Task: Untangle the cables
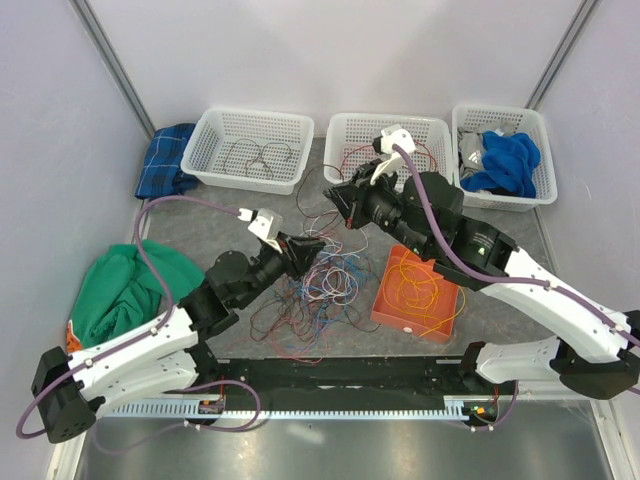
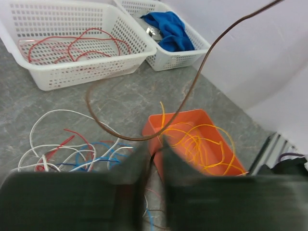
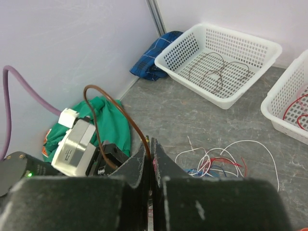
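Note:
A tangle of thin cables [image 1: 320, 288] in red, blue, white and purple lies on the grey table between the arms. One dark brown cable [image 3: 128, 121] is pulled up out of it. My right gripper [image 3: 150, 142] is shut on that cable, and the strand arcs over to my left gripper [image 1: 312, 248]. In the left wrist view the brown cable [image 2: 132, 139] loops down into my left gripper [image 2: 155, 147]. Its fingers are blurred and stand close on either side of the strand. My right gripper [image 1: 333, 198] hovers just beyond the tangle.
An orange tray [image 1: 385, 312] right of the tangle holds yellow and orange cables. Three white baskets stand at the back: the left basket [image 1: 205, 155] with dark cables, the middle basket [image 1: 338, 125] with red ones, the right basket [image 1: 545, 190] with a blue cloth. A green cloth [image 1: 125, 285] lies at left.

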Available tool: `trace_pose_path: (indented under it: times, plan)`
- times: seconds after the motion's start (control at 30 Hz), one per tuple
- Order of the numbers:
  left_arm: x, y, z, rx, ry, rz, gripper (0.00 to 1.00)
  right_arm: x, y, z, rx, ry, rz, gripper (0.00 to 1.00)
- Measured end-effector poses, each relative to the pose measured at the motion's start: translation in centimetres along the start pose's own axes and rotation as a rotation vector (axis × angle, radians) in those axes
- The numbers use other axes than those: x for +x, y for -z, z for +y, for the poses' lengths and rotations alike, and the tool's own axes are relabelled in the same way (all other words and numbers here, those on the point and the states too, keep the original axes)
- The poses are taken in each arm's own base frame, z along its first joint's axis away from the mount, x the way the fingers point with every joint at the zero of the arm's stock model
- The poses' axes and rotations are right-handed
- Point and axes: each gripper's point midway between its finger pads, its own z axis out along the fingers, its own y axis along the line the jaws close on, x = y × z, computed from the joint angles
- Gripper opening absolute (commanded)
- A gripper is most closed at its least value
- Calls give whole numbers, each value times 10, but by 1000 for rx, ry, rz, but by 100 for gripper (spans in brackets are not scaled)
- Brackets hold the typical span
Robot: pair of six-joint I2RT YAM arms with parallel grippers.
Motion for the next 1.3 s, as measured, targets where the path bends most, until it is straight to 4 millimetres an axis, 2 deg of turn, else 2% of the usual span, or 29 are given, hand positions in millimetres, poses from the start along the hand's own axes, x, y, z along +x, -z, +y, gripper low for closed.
trace_pose_path:
  times: [0.07, 0.1, 0.13, 0.2, 0.23, 0.3, 0.33, 0.5, 0.6, 0.67, 0.8, 0.97, 1.07, 1.17, 1.3]
  plan:
    - [-1, -2, 0, -3, 0, 3, 2, -5, 5, 1, -6, -4, -10, 1]
    - [-3, -2, 0, -6, 1, -2, 2, -7, 8, 0, -7, -6, -16, 11]
    - [-7, -1, -1, -9, 1, -8, 2, -10, 12, 0, -9, -8, -23, 42]
    - [-20, 1, 2, -43, 2, -21, 2, -16, 20, 0, -13, -22, -41, 61]
    - [-29, 3, 4, -69, 1, -25, 2, -18, 26, -2, -14, -20, -52, 74]
    - [-53, 4, 5, -118, 0, -35, 2, -18, 36, -8, -7, -25, -65, 83]
    - [-72, 5, 4, -143, 0, -46, 2, -16, 41, -12, 3, -26, -71, 88]
    - [-194, 15, -17, -184, 19, -215, 2, 8, 67, -48, 102, -15, -77, 90]
    - [-242, 21, -25, -197, 6, -289, 2, 17, 80, -64, 149, -16, -85, 89]
    - [-266, 22, -29, -207, -10, -323, 2, 20, 87, -72, 171, -20, -95, 89]
    - [-301, 10, -35, -231, -56, -364, 2, 25, 95, -81, 199, -28, -107, 89]
    - [-327, -12, -49, -215, -91, -370, 2, 56, 90, -88, 197, -12, -64, 89]
    - [-339, -15, -58, -185, -93, -379, 2, 81, 74, -81, 140, -12, -30, 89]
    - [-354, -13, -70, -143, -91, -400, 2, 105, 51, -65, 59, -17, 14, 88]
    - [-360, -9, -78, -106, -92, -406, 2, 128, 19, -47, -15, -23, 59, 88]
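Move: The brown cable already runs between the left hand's half-shut fingertips, with its other part held by the right hand. The tangle's middle lies about 26 cm below the left hand, 2 cm back and 3 cm right. From the right hand the tangle is some 42 cm down, 3 cm back and 6 cm left; the orange box stands about 16 cm right and 3 cm back, and the middle white basket roughly 30 cm ahead and 10 cm right. The left fingers finish pinching the brown cable, then haul it about 36 cm up from the tangle, bowing a little left, fingers tipping upward. The right fingers let go of their part and open wide; that hand backs off some 12 cm to its right, then sinks and swings back left towards the tangle, ending about 14 cm lower, fingers still open. ##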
